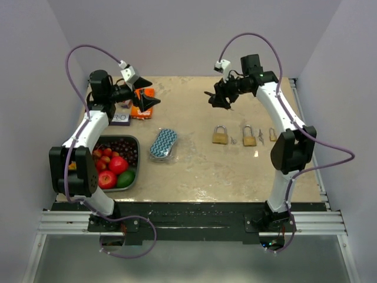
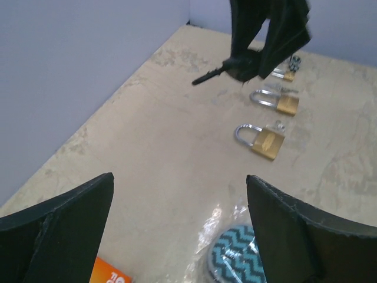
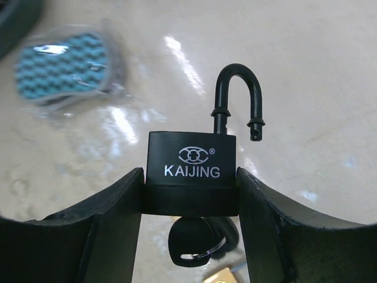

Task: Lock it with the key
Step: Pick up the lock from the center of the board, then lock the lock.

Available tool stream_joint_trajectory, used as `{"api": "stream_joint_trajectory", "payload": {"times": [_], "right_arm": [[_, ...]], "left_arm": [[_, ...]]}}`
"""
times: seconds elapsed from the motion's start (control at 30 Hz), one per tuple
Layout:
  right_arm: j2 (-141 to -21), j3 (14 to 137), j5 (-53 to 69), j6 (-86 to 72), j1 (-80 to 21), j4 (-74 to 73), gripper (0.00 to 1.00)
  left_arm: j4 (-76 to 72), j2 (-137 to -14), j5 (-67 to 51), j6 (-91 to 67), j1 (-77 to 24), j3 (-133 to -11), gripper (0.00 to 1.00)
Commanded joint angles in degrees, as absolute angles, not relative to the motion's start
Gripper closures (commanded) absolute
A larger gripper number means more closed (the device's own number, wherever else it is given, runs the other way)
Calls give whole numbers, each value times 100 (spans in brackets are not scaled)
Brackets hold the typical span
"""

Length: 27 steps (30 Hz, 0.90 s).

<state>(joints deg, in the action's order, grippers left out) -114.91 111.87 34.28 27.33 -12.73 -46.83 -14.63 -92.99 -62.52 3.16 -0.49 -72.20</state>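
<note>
My right gripper [image 3: 189, 180] is shut on the body of a black padlock [image 3: 191, 168] marked KAIJING. Its shackle [image 3: 238, 97] stands open, one end free of the body. A black-headed key [image 3: 197, 239] with a ring sits in the lock's underside. In the top view the right gripper [image 1: 219, 98] holds this padlock above the back middle of the table. My left gripper [image 1: 148, 98] hovers at the back left, open and empty, facing the right one. The left wrist view shows the held padlock [image 2: 235, 66] ahead of my open left gripper [image 2: 179, 180].
Two brass padlocks [image 1: 220, 135] [image 1: 249, 137] and a smaller one [image 1: 273, 134] lie in a row on the right. A blue zigzag pouch in plastic [image 1: 163, 144] lies mid-table. A metal tray [image 1: 118, 137] of fruit, an orange packet [image 1: 142, 105] and a purple box [image 1: 121, 118] are at the left.
</note>
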Motion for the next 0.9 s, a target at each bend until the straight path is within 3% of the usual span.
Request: {"api": "stream_joint_trajectory", "payload": {"times": [0.0, 0.07, 0.23, 0.4, 0.67, 0.87], "right_arm": [[-10715, 10899, 4727, 2435, -1590, -5105, 100], [-10609, 10820, 5035, 2426, -1748, -5255, 100], [-10372, 10495, 5343, 3039, -2187, -5932, 100], [-10169, 10231, 5370, 3331, -2583, -6126, 100], [-10037, 10327, 5388, 3445, -2997, -6249, 100], [-10046, 10459, 5388, 3516, -3102, -6284, 100]], "left_arm": [[-33, -8983, -6609, 2974, -289, -7128, 3], [482, -8693, -6487, 4268, -509, -6874, 4], [449, -8157, -6144, 5272, -1186, -5970, 4], [-341, -8016, -5793, 4905, -1652, -5494, 8], [-176, -8068, -5853, 4992, -2056, -5273, 18], [-237, -8130, -5836, 4887, -2100, -5256, 35]]}}
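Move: From the left hand, the black lock hangs in the right fingers about 24 cm right, 7 cm ahead and 10 cm lower; the sponge is roughly 2 cm back, 2 cm left and 25 cm below. The right hand's meeting spot is some 20 cm back and 11 cm left, about level in height. From that hand the sponge lies 8 cm back, 24 cm left, and the nearer gold padlock 4 cm straight back, both about 17 cm down. Right hand carries the lock some 20 cm back and leftward; left sweeps back, right and down, fingers starting closing. ##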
